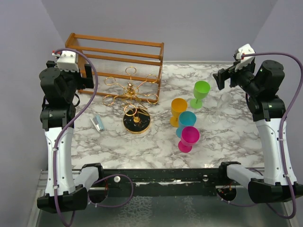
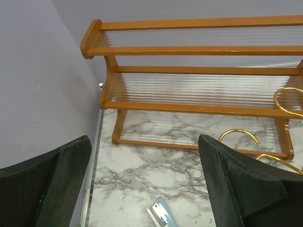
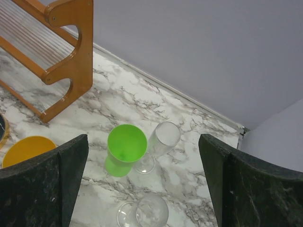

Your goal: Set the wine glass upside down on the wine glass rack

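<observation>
The wine glass rack point(image 1: 130, 92) is a gold wire stand with looped arms on a round black base point(image 1: 137, 122), left of the table's middle; three of its loops point(image 2: 239, 136) show in the left wrist view. A clear round-bowled wine glass point(image 3: 152, 213) point(image 1: 213, 115) stands upright at the right. Beside it is a taller, narrower clear glass point(image 3: 163, 141) point(image 1: 226, 98). My right gripper point(image 3: 143, 139) point(image 1: 222, 78) hangs open high above both, holding nothing. My left gripper point(image 2: 144, 156) point(image 1: 90, 76) is open and empty, raised at the far left near the wooden frame.
An orange-brown wooden rail frame point(image 1: 118, 56) point(image 2: 199, 71) stands at the back left. Green point(image 1: 200, 92) point(image 3: 126, 144), orange point(image 1: 178, 109), teal point(image 1: 187, 121) and pink point(image 1: 189, 138) goblets stand upright between rack and clear glasses. A small blue-silver object point(image 1: 97, 123) point(image 2: 161, 215) lies left of the rack's base.
</observation>
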Tool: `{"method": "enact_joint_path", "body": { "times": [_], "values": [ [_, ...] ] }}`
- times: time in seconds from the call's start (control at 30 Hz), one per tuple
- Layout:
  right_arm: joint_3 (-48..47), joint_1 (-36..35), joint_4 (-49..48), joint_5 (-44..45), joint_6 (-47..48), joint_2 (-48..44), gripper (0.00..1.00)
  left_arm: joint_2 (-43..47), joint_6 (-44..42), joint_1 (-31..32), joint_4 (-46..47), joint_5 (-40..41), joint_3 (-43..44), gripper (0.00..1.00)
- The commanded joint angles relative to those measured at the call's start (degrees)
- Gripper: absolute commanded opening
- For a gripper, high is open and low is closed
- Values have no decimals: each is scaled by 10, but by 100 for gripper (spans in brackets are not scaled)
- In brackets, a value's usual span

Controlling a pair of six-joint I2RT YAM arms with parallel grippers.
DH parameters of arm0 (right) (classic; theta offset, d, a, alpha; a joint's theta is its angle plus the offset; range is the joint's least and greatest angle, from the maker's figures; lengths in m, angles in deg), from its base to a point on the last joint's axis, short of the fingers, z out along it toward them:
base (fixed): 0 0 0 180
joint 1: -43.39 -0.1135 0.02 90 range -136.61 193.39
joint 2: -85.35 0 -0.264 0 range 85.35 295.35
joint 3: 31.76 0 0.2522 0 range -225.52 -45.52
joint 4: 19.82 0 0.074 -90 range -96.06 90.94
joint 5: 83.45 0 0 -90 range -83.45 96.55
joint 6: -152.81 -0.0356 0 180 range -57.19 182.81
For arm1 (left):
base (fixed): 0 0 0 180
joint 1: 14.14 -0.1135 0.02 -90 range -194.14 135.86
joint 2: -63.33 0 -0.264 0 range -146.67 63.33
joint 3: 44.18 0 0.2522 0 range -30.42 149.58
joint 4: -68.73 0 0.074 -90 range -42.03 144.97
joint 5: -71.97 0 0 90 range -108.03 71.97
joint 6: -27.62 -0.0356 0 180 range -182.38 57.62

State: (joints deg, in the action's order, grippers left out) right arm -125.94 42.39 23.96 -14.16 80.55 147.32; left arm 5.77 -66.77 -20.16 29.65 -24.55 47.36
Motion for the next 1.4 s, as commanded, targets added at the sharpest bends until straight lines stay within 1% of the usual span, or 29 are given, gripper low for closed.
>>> {"method": "enact_joint_path", "body": {
  "times": [0.0,0.23,0.47,0.57,0.67,0.9,1.2,1.3,1.37],
  "values": [
    [-7,4,9,-7,12,-4,100,0,5,-4,6,-16,7,99],
    [4,4,22,-10,43,-9,99,-5,-8,-3,-9,-12,20,99],
    [5,4,34,3,65,-6,100,-7,-45,-4,-37,-70,34,99],
    [8,4,36,22,65,-6,100,-2,-50,-4,-40,-65,27,99],
    [24,4,36,47,75,-9,100,1,-52,-4,-39,-36,19,99],
    [69,4,50,139,90,-4,100,-1,-58,-4,-34,15,12,99],
    [132,8,37,254,74,1,100,-5,-60,-10,-29,0,1,99],
    [153,17,38,255,60,2,97,-6,-59,-14,-29,-2,1,99],
    [163,31,39,239,45,0,95,-8,-58,-16,-30,-6,1,99]
  ]
}}
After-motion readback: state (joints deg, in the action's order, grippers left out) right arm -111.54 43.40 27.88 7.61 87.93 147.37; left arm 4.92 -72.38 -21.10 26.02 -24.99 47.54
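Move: The nearer clear wine glass stands nearly beneath the right hand, about 4 cm to its right, level with it fore and aft, and some 30 cm below. The farther clear glass is roughly 12 cm beyond that glass, straight ahead of it; the green goblet stands about 8 cm ahead of the right hand and 3 cm to its left, also around 30 cm down. From the left hand, the nearer glass lies some 55 cm to the right, about level fore and aft, and 32 cm lower. Heading down over the nearer clear wine glass, the right hand barely stirs at first, then sinks more and more quickly, about 12 cm in all, while swinging some 8 cm to the right. The wrist turns roughly 20 degrees clockwise, tips the fingers farther down and rolls its left side lower; the fingers stay wide open and touch nothing yet. ##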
